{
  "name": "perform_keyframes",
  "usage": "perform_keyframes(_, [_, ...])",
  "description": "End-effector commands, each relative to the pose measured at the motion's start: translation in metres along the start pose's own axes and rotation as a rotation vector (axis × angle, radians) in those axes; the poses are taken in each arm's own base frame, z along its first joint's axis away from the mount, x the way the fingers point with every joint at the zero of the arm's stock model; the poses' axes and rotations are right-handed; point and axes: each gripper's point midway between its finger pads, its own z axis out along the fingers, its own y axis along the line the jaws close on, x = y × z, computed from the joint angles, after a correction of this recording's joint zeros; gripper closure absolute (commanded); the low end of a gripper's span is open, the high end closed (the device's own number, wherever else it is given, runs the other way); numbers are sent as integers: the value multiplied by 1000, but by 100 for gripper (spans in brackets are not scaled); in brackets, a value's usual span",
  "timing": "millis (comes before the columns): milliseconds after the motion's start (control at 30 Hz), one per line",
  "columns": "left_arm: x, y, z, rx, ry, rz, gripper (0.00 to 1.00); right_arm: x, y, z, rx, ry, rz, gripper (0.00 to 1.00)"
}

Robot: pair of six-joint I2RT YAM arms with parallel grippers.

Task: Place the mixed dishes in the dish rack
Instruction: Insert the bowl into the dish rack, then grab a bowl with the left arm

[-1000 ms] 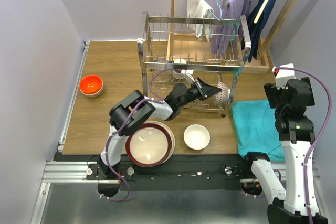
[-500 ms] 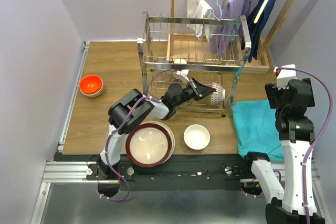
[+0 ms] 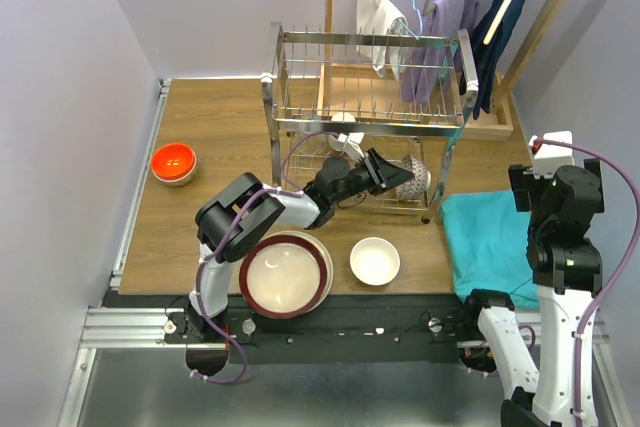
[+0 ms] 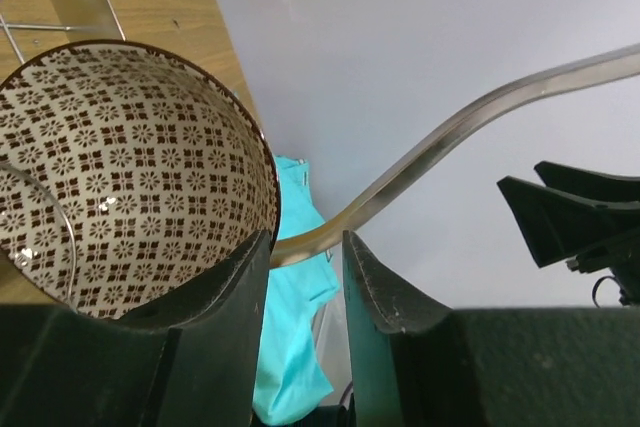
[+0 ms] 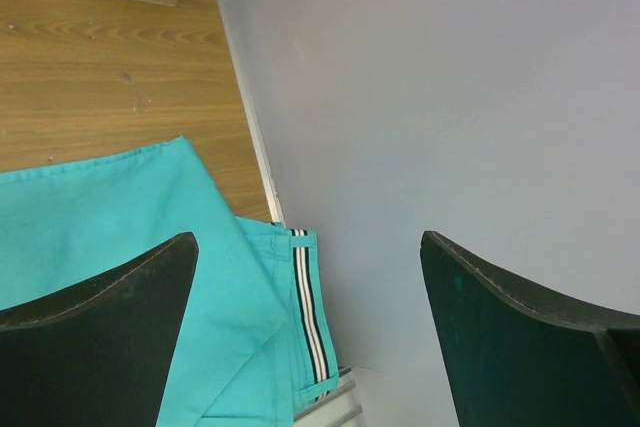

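The chrome dish rack [image 3: 370, 97] stands at the back middle of the table. My left gripper [image 3: 393, 171] reaches into its lower tier, right beside the dark-brown-patterned bowl [image 3: 417, 179], which lies tilted on its side there. In the left wrist view the bowl [image 4: 120, 167] sits just left of the left finger [image 4: 215, 297]. The gripper [image 4: 306, 239] stands open with teal cloth and a bent chrome rack bar showing in the gap. A dark-red-rimmed cream plate [image 3: 285, 274], a small pale bowl [image 3: 375, 260] and an orange bowl [image 3: 173, 161] rest on the table. My right gripper [image 5: 308, 239] is wide open and empty.
A teal cloth [image 3: 490, 242] lies at the right, under the right gripper, next to the wall. A wooden hanger stand [image 3: 450, 27] with clothes rises behind the rack. A bent chrome rack bar [image 4: 470, 117] crosses just beyond the left fingers.
The left gripper has opened off the dark-brown-patterned bowl, which stays in the rack's lower tier. The right arm has drifted slightly to the right.
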Motion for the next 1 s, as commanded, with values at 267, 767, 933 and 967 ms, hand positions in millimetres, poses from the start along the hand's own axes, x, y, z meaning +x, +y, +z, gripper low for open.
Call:
perform_keyframes(267, [62, -25, -63, 34, 214, 248, 53, -3, 4, -9, -41, -12, 39, 0])
perform_keyframes(767, [194, 6, -184, -35, 790, 1152, 54, -25, -2, -19, -62, -81, 91, 0])
perform_keyframes(933, [173, 21, -196, -149, 843, 1316, 52, -33, -12, -22, -34, -77, 110, 0])
perform_keyframes(967, [171, 25, -199, -155, 867, 1343, 52, -33, -13, -23, -30, -83, 121, 0])
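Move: The white bowl on the table lies about 19 cm back from the left gripper, 5 cm to its left and some 14 cm below. The released patterned bowl is level with this gripper, 3 cm to its right and 7 cm lower; the white cup in the rack stands 10 cm ahead, 13 cm left, 7 cm below. The plates lie 22 cm back, 27 cm left, 16 cm below. From the right gripper, the white bowl is roughly 10 cm back, 37 cm left and 27 cm below. Draw the left gripper back out of the rack, leaving the patterned bowl, and sweep it about 25 cm back towards the white bowl, rising slightly, then sinking, and drifting left near the end. Keep the fingers part-open; roll the wrist some 60 degrees clockwise as seen from behind the hand, swinging the fingertips to point right and down. Late on, raise the right gripper slightly. ##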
